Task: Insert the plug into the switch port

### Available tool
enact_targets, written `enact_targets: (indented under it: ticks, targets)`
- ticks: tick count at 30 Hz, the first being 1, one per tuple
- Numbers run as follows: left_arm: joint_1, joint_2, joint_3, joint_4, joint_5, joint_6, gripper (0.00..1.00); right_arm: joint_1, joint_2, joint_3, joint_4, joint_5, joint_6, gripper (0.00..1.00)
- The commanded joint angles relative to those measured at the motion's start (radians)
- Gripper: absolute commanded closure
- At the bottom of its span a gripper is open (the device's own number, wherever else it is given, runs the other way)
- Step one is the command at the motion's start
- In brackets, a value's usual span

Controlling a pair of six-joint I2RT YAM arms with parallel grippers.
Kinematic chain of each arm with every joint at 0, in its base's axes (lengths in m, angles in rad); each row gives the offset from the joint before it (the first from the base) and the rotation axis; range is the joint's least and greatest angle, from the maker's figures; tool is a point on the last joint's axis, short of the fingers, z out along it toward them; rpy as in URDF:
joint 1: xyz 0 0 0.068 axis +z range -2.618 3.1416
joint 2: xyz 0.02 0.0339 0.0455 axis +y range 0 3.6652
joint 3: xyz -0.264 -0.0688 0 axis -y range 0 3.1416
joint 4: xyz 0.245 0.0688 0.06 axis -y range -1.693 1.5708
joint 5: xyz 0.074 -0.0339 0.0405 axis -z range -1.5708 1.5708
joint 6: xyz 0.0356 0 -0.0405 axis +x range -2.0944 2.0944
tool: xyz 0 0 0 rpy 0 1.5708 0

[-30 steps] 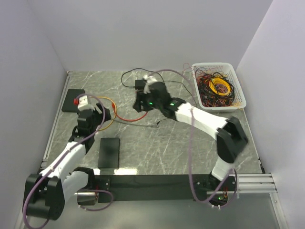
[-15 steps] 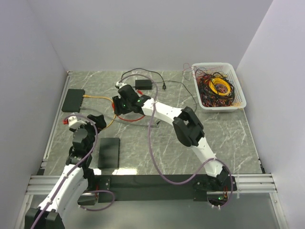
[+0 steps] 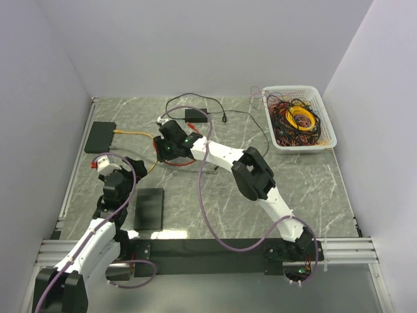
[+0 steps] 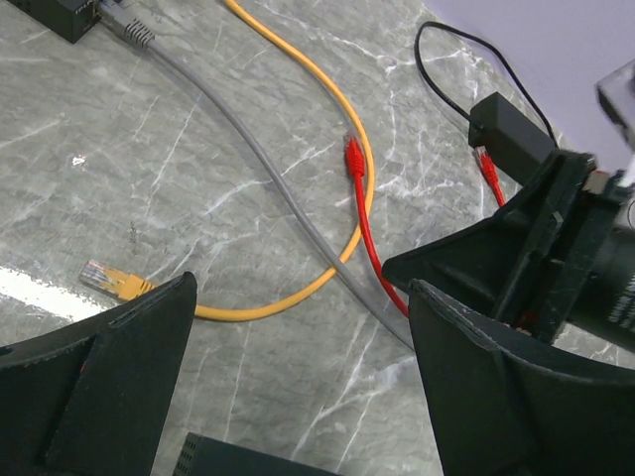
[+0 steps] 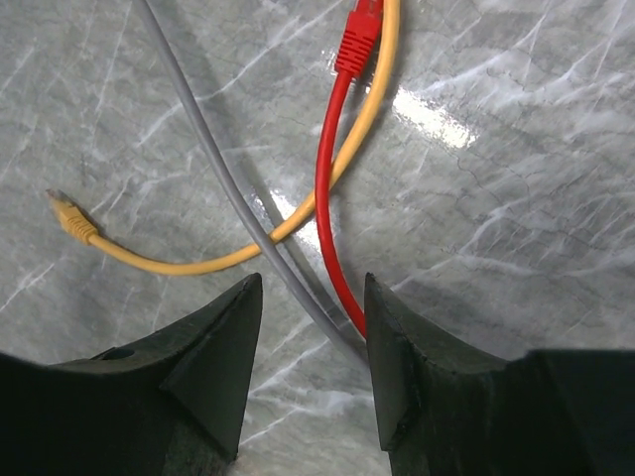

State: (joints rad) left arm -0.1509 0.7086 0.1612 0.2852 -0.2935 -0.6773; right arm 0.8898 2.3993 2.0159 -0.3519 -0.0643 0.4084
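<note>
A black switch [image 3: 100, 137] lies at the table's far left with a yellow cable plugged into it; its corner [image 4: 62, 14] shows in the left wrist view. A loose red plug [image 5: 357, 40], a yellow plug [image 5: 69, 216] and a grey plug [image 4: 134, 33] lie on the marble. My right gripper [image 5: 308, 288] hovers open over the crossing grey and red cables [image 5: 332, 238], not touching them. It sits right of the switch [image 3: 166, 147]. My left gripper [image 4: 298, 297] is wide open with nothing in it, low at the left [image 3: 130, 164].
A second flat black box [image 3: 148, 207] lies near the front left. A small black box [image 3: 196, 115] with thin black leads sits at the back. A white basket [image 3: 326, 114] of tangled cables stands at the back right.
My right gripper swung left from the small black box to the cables by the switch, its jaws narrowing a little. My left gripper drew back toward the front left and opened wider.
</note>
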Motion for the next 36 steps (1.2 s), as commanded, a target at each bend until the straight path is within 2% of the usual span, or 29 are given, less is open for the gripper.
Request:
enact_targets:
  ticks: [1, 5, 8, 13, 17, 24, 29, 36]
  targets:
    - [0.005, 0.002, 0.035, 0.049, 0.014, -0.015, 0.07, 0.012, 0.038, 0.037, 0.011, 0.015, 0.015, 0.48]
    - [0.005, 0.032, 0.046, 0.052, 0.021, -0.016, 0.07, 0.011, 0.067, 0.069, 0.001, 0.011, 0.018, 0.49]
    - [0.005, 0.032, 0.046, 0.052, 0.021, -0.016, 0.07, 0.011, 0.080, 0.072, -0.004, 0.015, 0.020, 0.54]
    - [0.005, 0.022, 0.041, 0.052, 0.024, -0.015, 0.07, 0.011, 0.061, 0.032, 0.027, 0.023, 0.023, 0.74]
    - [0.005, 0.034, 0.046, 0.054, 0.025, -0.013, 0.08, 0.011, 0.046, -0.011, 0.036, 0.038, 0.018, 0.80]
    - [0.005, 0.038, 0.046, 0.069, 0.043, -0.004, 0.08, 0.001, -0.024, -0.097, 0.062, 0.063, -0.003, 0.99]
    - [0.005, 0.022, 0.046, 0.086, 0.057, 0.027, 0.09, -0.011, -0.140, -0.238, 0.109, 0.113, -0.037, 1.00]
    - [0.005, -0.003, 0.075, 0.068, 0.085, 0.035, 0.10, -0.011, -0.397, -0.439, 0.152, 0.188, -0.097, 1.00]
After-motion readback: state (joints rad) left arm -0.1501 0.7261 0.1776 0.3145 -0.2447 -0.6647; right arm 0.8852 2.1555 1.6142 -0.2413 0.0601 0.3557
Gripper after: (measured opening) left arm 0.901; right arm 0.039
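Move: The red cable I go for runs almost under my right fingertips, about 1 cm ahead and 3 cm below. Its nearer red plug lies some 6 cm ahead and 4 cm left of that hand, the free yellow plug about 7 cm back and 12 cm left, and the switch roughly 8 cm ahead and 23 cm left. From my left hand, the stretch of red cable to grip is about 6 cm ahead, 6 cm right and 9 cm down. I lower my half-open right hand about 3 cm onto the red cable and shut its fingers, pinching the cable between the tips beside the grey one. Then I draw the cable to the right, about 7 cm and slightly back, away from the switch and the yellow cable, starting to lift over the last stretch. ##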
